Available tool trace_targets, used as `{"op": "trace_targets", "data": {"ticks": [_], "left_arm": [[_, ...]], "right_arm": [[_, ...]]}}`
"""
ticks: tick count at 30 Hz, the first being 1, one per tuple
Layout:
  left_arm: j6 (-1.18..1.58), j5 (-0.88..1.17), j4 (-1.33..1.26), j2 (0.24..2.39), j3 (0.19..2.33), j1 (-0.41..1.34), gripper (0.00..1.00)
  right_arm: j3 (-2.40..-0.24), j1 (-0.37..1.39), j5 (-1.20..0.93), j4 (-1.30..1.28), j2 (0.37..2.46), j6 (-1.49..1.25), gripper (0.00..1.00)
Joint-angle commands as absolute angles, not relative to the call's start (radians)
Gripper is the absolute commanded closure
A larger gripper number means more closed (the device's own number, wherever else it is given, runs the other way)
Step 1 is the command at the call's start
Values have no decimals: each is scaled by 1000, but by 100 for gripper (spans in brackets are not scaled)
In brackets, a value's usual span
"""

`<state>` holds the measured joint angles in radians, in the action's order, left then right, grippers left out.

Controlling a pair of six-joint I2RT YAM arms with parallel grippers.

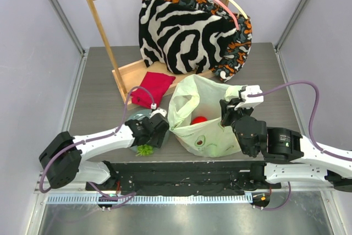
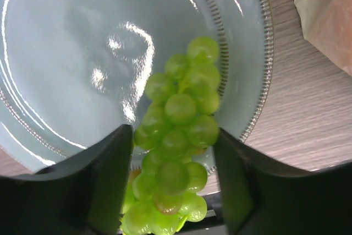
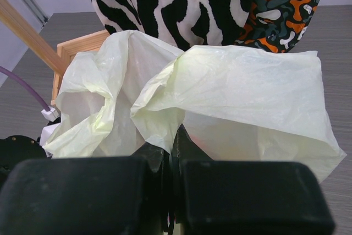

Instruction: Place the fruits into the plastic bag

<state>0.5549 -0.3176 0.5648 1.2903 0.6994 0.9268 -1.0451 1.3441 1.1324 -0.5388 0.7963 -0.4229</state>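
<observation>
The pale-green plastic bag (image 1: 204,115) stands open at the table's middle, with a red fruit (image 1: 199,119) showing inside it. My right gripper (image 1: 228,111) is shut on the bag's right rim; in the right wrist view (image 3: 175,138) a fold of the bag (image 3: 247,86) is pinched between the closed jaws. My left gripper (image 1: 149,131) is left of the bag. In the left wrist view (image 2: 172,134) it is closing around a green grape bunch (image 2: 176,136) just above the plate's edge. The grapes (image 1: 144,149) also show in the top view. Other fruits are hidden.
A round grey-green plate (image 2: 66,53) lies under the left gripper, its rim showing in the top view (image 1: 135,116). A red cloth (image 1: 153,88) lies behind it. A wooden rack (image 1: 104,37) with zebra-striped fabric (image 1: 181,31) stands at the back.
</observation>
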Motion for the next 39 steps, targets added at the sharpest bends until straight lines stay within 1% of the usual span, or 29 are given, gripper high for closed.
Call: {"op": "trace_targets", "data": {"ticks": [1, 2, 4, 5, 8, 10, 16, 18, 20, 25, 29, 33, 35, 37, 39], "left_arm": [[549, -336, 558, 1313, 750, 920, 44], [552, -340, 561, 1309, 752, 922, 54], [558, -348, 561, 1289, 753, 920, 61], [560, -350, 560, 1279, 753, 920, 67], [566, -360, 564, 1247, 750, 920, 73], [569, -367, 571, 1233, 750, 920, 76], [592, -423, 597, 1115, 773, 920, 82], [595, -463, 597, 1037, 788, 920, 83], [598, -526, 606, 990, 810, 920, 87], [580, -623, 649, 897, 876, 920, 88], [545, -655, 617, 861, 955, 919, 88], [479, -635, 597, 905, 1115, 920, 88], [440, -580, 548, 934, 1204, 920, 88], [419, -511, 456, 949, 1242, 922, 89], [404, -369, 382, 968, 1262, 920, 90]], "right_arm": [[-1057, 1344, 1167, -520, 787, -448, 99], [-1058, 1344, 1167, -520, 785, -449, 99], [-1057, 1344, 1169, -520, 784, -449, 99], [-1057, 1344, 1169, -522, 787, -449, 99], [-1058, 1344, 1169, -523, 790, -449, 99], [-1058, 1344, 1167, -523, 795, -451, 99], [-1060, 1344, 1166, -522, 802, -451, 99], [-1058, 1344, 1166, -523, 802, -453, 99], [-1058, 1342, 1167, -523, 801, -456, 99], [-1058, 1344, 1166, -522, 804, -459, 99], [-1060, 1344, 1164, -522, 813, -459, 99], [-1060, 1342, 1160, -522, 821, -462, 99], [-1060, 1342, 1157, -523, 822, -463, 99], [-1058, 1342, 1158, -522, 821, -465, 99], [-1057, 1344, 1160, -523, 813, -466, 99]]}}
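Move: The grapes lie right at the left hand, already between its open fingers, their middle about 1 cm lower and 2 cm to the left. The plate's centre is roughly 5 cm ahead and 4 cm left, just below; the red cloth lies some 23 cm ahead and 2 cm left. The plastic bag's middle is about 19 cm right, 6 cm ahead and 6 cm higher. From the right hand, the grapes are about 27 cm left, 1 cm back and 30 cm lower. The grapes are pinched as the left fingers close from about two-thirds open to under a third. Slowly at first, then fast, the left hand lifts them some 30 cm off the plate, easing forward about 6 cm, its fingers swinging up from steeply down to forward and rightwards. The right hand stays put, still gripping the bag's rim. ##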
